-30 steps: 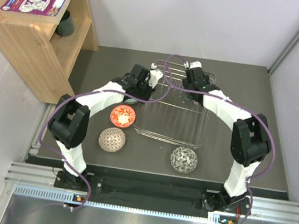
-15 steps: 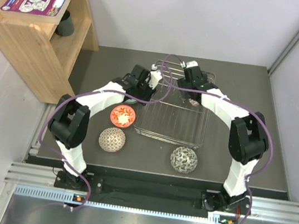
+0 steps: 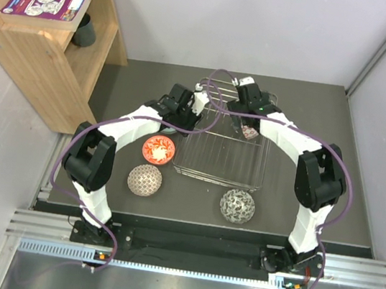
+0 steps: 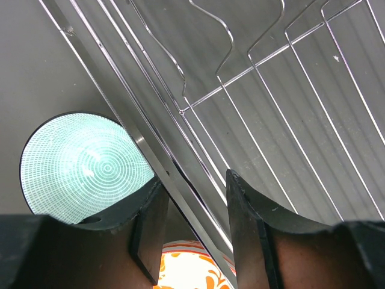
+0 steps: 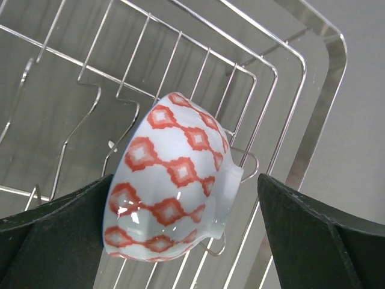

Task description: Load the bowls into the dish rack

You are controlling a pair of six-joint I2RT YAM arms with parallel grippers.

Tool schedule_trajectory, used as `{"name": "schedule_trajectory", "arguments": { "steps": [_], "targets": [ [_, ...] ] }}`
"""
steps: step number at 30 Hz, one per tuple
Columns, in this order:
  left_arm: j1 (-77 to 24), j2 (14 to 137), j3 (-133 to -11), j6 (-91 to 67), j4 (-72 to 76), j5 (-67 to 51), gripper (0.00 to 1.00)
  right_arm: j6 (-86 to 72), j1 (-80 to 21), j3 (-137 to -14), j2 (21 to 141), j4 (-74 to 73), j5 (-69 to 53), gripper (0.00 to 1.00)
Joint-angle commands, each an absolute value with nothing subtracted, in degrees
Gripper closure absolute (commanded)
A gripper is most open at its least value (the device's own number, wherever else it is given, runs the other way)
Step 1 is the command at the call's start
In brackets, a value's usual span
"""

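Observation:
The silver wire dish rack (image 3: 223, 149) stands between my two arms. A white bowl with red diamonds (image 5: 168, 198) lies tilted on its side against the tines at the rack's far right (image 3: 251, 133). My right gripper (image 5: 185, 180) is open wide around it, and its right finger is well clear of the bowl's foot. My left gripper (image 4: 194, 180) hovers partly open over the rack's left rail (image 4: 150, 156), holding nothing. The mint green bowl (image 4: 84, 168) sits just outside that rail. Beside it is the red-orange floral bowl (image 3: 158, 149).
The beige mesh bowl (image 3: 145, 179) and a grey-white patterned bowl (image 3: 237, 205) sit on the dark table near the arm bases. A wooden shelf (image 3: 42, 35) with a dark cup (image 3: 84, 30) stands at the far left. Walls close in the back and right.
My right gripper has gone from partly open to wide open and let go of the red-diamond bowl, which now rests in the rack. The left arm has stayed put.

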State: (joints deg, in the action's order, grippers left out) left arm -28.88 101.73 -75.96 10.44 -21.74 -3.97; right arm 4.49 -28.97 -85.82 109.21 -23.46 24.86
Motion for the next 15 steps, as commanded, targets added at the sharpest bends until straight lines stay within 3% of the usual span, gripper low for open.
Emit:
{"name": "schedule_trajectory", "arguments": {
  "steps": [1, 15],
  "targets": [
    [-29.6, 101.2, -77.6, 9.6, -22.7, -5.8, 0.53, 5.9, -30.1, -90.0, 104.4, -23.4, 20.5, 0.00],
    [-29.6, 100.5, -76.9, 9.9, -23.5, -6.4, 0.52, 6.6, -27.0, -91.6, 102.5, -19.9, 32.5, 0.00]
  ]
}}
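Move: Close beneath the right hand's open fingers, about 3 cm down and 2 cm back, the red-patterned bowl already stands on edge in the dish rack. The rack's right rim is roughly 6 cm to that hand's right, level fore and aft, and the grey-patterned bowl lies straight back, some 27 cm away and 9 cm lower. From the left hand, the red-patterned bowl is about 17 cm to the right and 4 cm ahead. Rising clear of the red-patterned bowl it has already let go of, the right hand goes up about 6 cm, slowly at first and then faster, and eases slightly forward near the end. Its fingers stay wide open and their tips tilt up by some 5 to 10 degrees. The left hand stays in place, its fingers still astride the rack's left rim. ##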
